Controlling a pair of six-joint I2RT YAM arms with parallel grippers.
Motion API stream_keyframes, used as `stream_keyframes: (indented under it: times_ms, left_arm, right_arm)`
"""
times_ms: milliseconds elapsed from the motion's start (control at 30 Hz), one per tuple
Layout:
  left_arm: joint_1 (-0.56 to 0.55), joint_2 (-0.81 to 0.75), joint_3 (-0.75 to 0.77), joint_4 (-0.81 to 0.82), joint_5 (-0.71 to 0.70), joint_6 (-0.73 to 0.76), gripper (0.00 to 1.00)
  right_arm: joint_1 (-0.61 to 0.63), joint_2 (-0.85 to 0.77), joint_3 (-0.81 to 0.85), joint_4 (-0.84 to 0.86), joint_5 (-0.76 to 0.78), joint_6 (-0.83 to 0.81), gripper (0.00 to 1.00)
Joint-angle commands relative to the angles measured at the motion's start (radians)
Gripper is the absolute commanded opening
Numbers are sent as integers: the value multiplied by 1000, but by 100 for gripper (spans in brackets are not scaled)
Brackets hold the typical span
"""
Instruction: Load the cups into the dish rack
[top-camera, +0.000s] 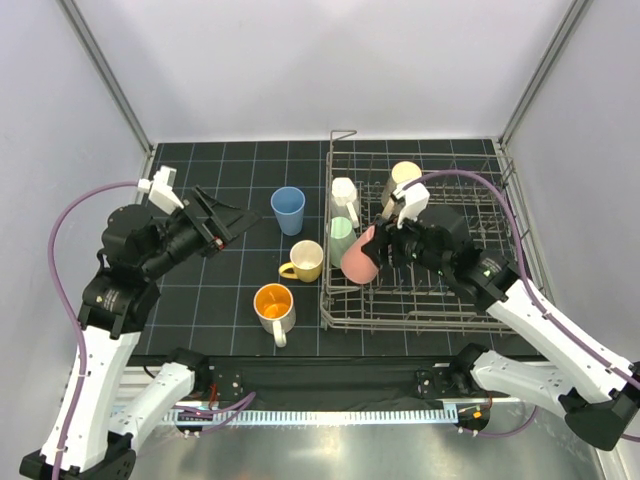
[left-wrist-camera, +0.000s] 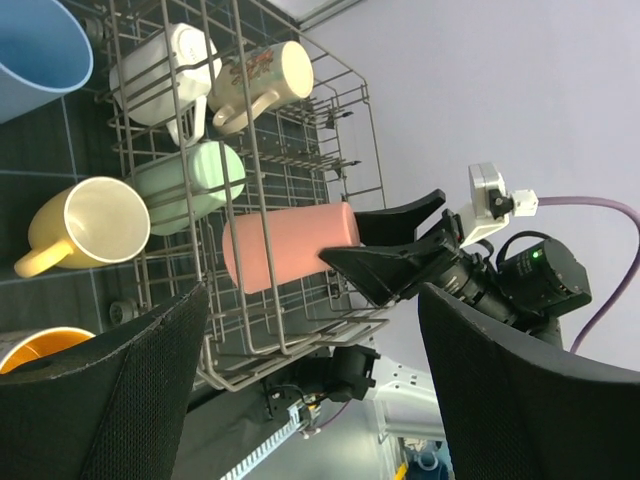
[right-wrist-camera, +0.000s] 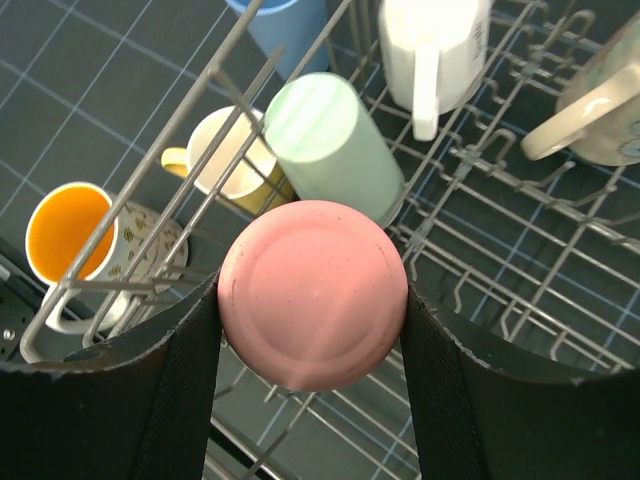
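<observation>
My right gripper (top-camera: 372, 252) is shut on the pink cup (top-camera: 358, 256), holding it on its side over the front left part of the dish rack (top-camera: 420, 325); in the right wrist view the cup's base (right-wrist-camera: 312, 293) fills the gap between both fingers. Inside the rack lie a pale green cup (top-camera: 341, 238), a white mug (top-camera: 345, 195) and a cream mug (top-camera: 403, 178). On the mat stand a blue cup (top-camera: 288, 210), a yellow mug (top-camera: 304, 260) and a white mug with orange inside (top-camera: 274, 305). My left gripper (top-camera: 222, 222) hangs open and empty left of the blue cup.
The black gridded mat (top-camera: 220, 290) covers the table between grey walls. The rack's upright tines (right-wrist-camera: 520, 270) stand bare in its right half. The left arm's cable (top-camera: 75, 215) loops at the far left.
</observation>
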Motion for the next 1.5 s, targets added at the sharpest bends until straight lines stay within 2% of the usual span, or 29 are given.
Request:
stream_keyframes:
  times_ms: [0, 200, 433, 967, 1267, 1367, 1400, 1467]
  left_arm:
    - [0, -17, -15, -15, 6, -16, 83]
    - [0, -23, -12, -38, -2, -10, 83]
    - [0, -10, -7, -41, 4, -7, 82]
    - [0, -3, -12, -58, 10, -10, 82]
    - [0, -2, -16, -60, 13, -7, 82]
    - [0, 4, -19, -61, 18, -7, 81]
    - [0, 4, -19, -61, 18, -7, 80]
    - [0, 10, -19, -61, 21, -4, 80]
  right_arm:
    - [25, -9, -35, 101, -42, -17, 4]
    - [74, 14, -76, 141, -99, -45, 4]
    - [130, 37, -130, 213, -30, -63, 4]
    - [150, 69, -187, 262, 7, -134, 4]
    - [159, 116, -160, 218, 44, -151, 4]
    - [162, 132, -156, 207, 65, -135, 11]
    - [163, 133, -154, 206, 68, -132, 20]
    - [165, 132, -156, 206, 68, -115, 28]
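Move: The right gripper holds the pink cup base up. The cup's place, the near-left corner of the dish rack, lies about 6 cm left, 3 cm back and 13 cm below the hand. The green cup stands some 5 cm ahead, 6 cm left and 12 cm down; the yellow cup, outside the rack, is 14 cm left, 1 cm ahead and 15 cm down. From the left hand that corner is level ahead, 19 cm right and 24 cm below. Lower the right gripper about 8 cm into the near-left corner of the rack, keeping its grip on the pink cup's base. Go left some 5 cm and slightly back on the way down, past the near side of the green cup, then sink almost straight down. Turn the wrist roughly 10 degrees counter-clockwise and let the hand's left side dip as much. ##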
